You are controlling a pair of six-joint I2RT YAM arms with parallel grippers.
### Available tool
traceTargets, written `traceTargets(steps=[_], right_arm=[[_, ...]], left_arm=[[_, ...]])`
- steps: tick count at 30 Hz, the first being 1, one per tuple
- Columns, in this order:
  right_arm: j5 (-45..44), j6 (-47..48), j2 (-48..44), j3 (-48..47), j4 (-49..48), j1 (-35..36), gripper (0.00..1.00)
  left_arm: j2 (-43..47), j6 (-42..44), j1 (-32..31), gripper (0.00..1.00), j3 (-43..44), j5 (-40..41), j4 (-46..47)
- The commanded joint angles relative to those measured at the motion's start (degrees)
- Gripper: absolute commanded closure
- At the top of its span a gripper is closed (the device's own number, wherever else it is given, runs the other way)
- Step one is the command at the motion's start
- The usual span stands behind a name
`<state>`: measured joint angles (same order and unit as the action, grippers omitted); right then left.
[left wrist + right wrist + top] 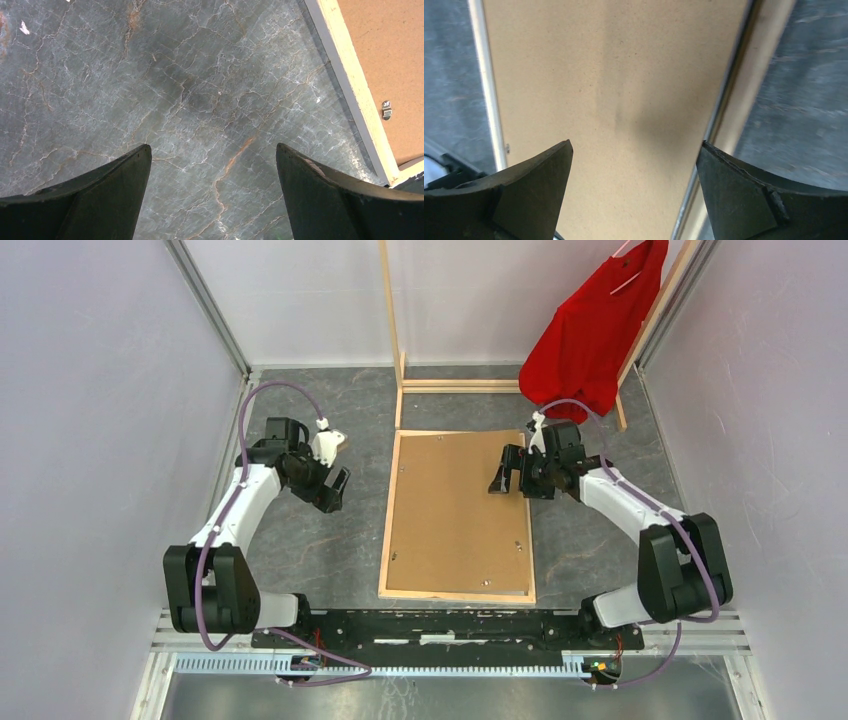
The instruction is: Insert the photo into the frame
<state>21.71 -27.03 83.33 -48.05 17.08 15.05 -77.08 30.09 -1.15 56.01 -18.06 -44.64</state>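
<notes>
The frame (390,520) lies back up on the grey marble table, its light wood border showing on the left, bottom and right. Inside it lies the photo (455,515), plain brown board side up; its print side is hidden. My right gripper (507,472) hovers open over the board's upper right part. In the right wrist view the board (614,75) fills the space beyond the open right gripper (635,142), with the frame's edge (744,100) beside it. My left gripper (335,490) stands open over bare table left of the frame (350,85), holding nothing (212,146).
A tall wooden clothes rack (460,386) with a red shirt (600,330) stands at the back, just behind the frame's top edge. Pale walls close in on both sides. A small metal clip (386,110) sits on the board near the frame's edge.
</notes>
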Motion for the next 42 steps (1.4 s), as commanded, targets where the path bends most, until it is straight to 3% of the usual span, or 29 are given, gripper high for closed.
traceTargets(steps=[1, 12, 16, 19, 22, 25, 31, 39, 42], right_arm=[[-9.93, 4.63, -4.48, -4.33, 8.09, 1.34, 0.02], [-19.95, 6.3, -7.04, -13.27, 13.1, 4.79, 0.02], [-28.45, 1.23, -10.98, -12.09, 9.87, 4.18, 0.02], [-22.54, 1.01, -13.04, -7.68, 5.43, 1.93, 0.02], [-8.53, -3.76, -18.23, 4.99, -11.66, 1.72, 0.02], [-4.12, -9.72, -19.56, 13.4, -24.74, 6.64, 0.14], [-9.92, -12.92, -17.09, 18.59, -31.83, 22.62, 0.39], [-23.77, -16.63, -12.95, 24.13, -44.59, 39.96, 0.45], [-26.22, -15.75, -8.2, 21.98, -46.66, 44.01, 0.55]], left_arm=[[1.82, 2.13, -0.35, 0.0, -0.12, -0.71, -0.01], [0.74, 0.87, -0.35, 0.0, 1.33, -1.67, -0.06], [0.42, -0.25, -0.35, 0.0, 2.22, -4.38, -0.09], [-1.01, -1.55, -0.39, 0.0, 3.75, -8.4, -0.88], [-2.87, -4.14, -0.86, 0.04, 5.2, -12.6, -1.14], [-5.46, -6.95, -2.41, 0.12, 5.96, -17.82, -1.13], [-10.8, -12.47, -8.41, 0.19, 4.2, -22.02, 1.82], [-17.94, -15.93, -13.44, 0.43, 3.45, -22.93, 6.25], [-19.76, -15.57, -13.53, 0.47, 3.23, -22.8, 6.97]])
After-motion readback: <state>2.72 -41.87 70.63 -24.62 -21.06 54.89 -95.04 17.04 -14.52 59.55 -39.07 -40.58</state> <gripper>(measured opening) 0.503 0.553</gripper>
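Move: The metal clip on the backing board's left edge, nearest the robot, lies about 14 cm back, 14 cm right and 7 cm below the left gripper; the left edge's far clip is roughly 5 cm ahead and 14 cm right of that gripper. From the right gripper, at the board's right edge, the same near-left clip is some 15 cm back and 28 cm left, 5 below; the right-edge clip is 13 cm back, 1 left; the near-edge clip 21 cm back, 7 left. Lift the right gripper off the board's right edge, up about 10 cm, then swing it left, back and down over the board towards the near-left clip, fingers tilting to point flatter and left. Bring the left gripper some 13 cm right and a little down to the frame's left edge, leaning its fingers rightward. Half close both grippers on the way. ##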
